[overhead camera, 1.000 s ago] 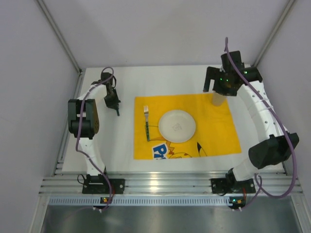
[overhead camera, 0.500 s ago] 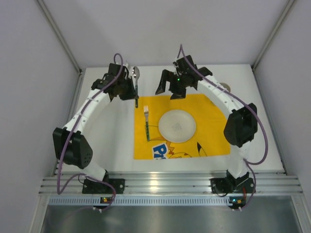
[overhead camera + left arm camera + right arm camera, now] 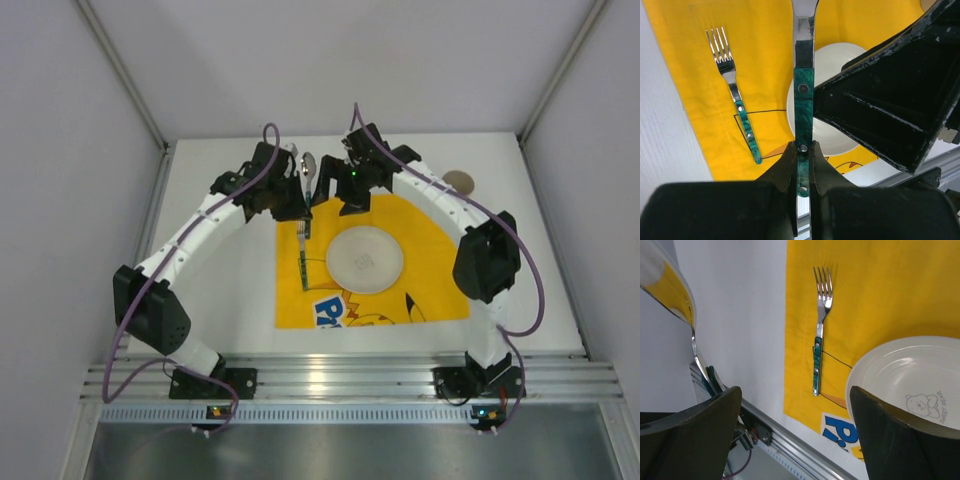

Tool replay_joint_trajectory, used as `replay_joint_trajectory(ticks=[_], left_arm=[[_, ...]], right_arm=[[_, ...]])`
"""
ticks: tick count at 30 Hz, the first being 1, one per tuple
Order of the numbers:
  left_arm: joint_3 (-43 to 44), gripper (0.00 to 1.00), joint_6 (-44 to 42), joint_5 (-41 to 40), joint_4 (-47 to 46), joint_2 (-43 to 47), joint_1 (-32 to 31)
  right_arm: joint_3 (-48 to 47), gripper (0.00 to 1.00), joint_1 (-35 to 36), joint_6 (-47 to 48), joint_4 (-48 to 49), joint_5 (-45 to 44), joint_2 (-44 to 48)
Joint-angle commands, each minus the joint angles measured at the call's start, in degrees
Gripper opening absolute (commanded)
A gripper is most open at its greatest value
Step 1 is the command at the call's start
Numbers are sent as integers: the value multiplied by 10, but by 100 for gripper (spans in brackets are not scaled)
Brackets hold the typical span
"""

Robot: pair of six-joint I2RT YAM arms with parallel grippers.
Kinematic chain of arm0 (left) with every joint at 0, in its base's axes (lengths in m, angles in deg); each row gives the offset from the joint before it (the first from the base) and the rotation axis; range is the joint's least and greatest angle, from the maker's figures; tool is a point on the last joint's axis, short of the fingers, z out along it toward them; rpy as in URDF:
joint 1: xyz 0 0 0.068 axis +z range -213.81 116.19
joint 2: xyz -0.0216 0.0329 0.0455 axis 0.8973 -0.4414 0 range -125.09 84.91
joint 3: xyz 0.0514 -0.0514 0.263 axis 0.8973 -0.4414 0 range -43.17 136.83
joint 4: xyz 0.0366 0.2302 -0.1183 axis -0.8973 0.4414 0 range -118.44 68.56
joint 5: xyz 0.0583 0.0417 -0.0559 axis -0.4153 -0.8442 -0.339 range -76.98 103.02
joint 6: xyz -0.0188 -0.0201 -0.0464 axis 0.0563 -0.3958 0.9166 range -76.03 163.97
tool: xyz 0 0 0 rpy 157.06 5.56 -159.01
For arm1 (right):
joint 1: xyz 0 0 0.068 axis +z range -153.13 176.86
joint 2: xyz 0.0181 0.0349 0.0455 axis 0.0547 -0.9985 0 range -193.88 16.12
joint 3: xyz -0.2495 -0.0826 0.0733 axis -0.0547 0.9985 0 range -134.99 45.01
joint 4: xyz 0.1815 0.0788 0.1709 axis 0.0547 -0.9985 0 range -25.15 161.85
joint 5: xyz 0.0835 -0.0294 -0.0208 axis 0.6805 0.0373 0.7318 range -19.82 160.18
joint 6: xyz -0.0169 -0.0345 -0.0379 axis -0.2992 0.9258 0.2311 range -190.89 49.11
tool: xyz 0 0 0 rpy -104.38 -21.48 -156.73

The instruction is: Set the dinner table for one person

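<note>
The white dinner table (image 3: 235,290) carries a yellow printed mat (image 3: 440,255). On the mat lie a white plate (image 3: 365,260) and, to its left, a green-handled fork (image 3: 303,258). My left gripper (image 3: 299,200) is shut on the green handle of a spoon (image 3: 309,164), held above the mat's back left corner. In the left wrist view the spoon (image 3: 803,90) runs straight out from the gripper (image 3: 802,150) over the plate (image 3: 832,135). My right gripper (image 3: 336,186) hangs open just right of the spoon. The spoon bowl (image 3: 665,285) shows outside its left finger (image 3: 690,440).
A tan cup (image 3: 459,181) stands on the table at the back right, off the mat. A ribbed aluminium rail (image 3: 340,382) runs along the near edge by the arm bases. Grey walls close in the left, right and back sides.
The left arm has carried the spoon rightwards to the mat's back left corner. The right arm has swung left, away from the cup, and now hangs beside the spoon.
</note>
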Motion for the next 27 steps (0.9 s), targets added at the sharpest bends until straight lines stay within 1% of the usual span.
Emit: replay_joint_trajectory(ticks=[1, 6, 12, 16, 20, 23, 24, 27], left_arm=[[10, 0, 22, 8, -20, -1, -16], [13, 0, 25, -6, -13, -15, -27], [10, 0, 36, -20, 2, -21, -28], [16, 0, 40, -16, 0, -23, -32], [27, 0, 44, -10, -6, -23, -40], [39, 0, 53, 2, -9, -24, -45], [43, 0, 56, 6, -10, -25, -50], [50, 0, 62, 13, -15, -25, -58]], right_arm=[[8, 90, 8, -4, 34, 11, 44], [10, 87, 8, 10, 22, -3, 59], [15, 86, 7, 27, 2, -49, 98], [34, 86, 7, 23, 11, -45, 108], [41, 84, 11, 19, 20, -30, 93], [42, 76, 15, 22, 28, -27, 80], [42, 70, 15, 22, 30, -28, 77], [39, 58, 16, 23, 37, -25, 62]])
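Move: The left hand holds the spoon near its handle end; the open right gripper waits about 8 cm to its right, 3 cm farther out and 3 cm lower. From the right hand, the spoon's middle is some 7 cm left, 2 cm ahead and 5 cm higher. On the mat, about 18 cm below the right hand, the fork lies 9 cm left and 2 cm back, the plate 8 cm right and 3 cm back. Left carries the spoon 3 cm right; right rises 5 cm, sinks slightly, edges left, partly closing around the handle. ##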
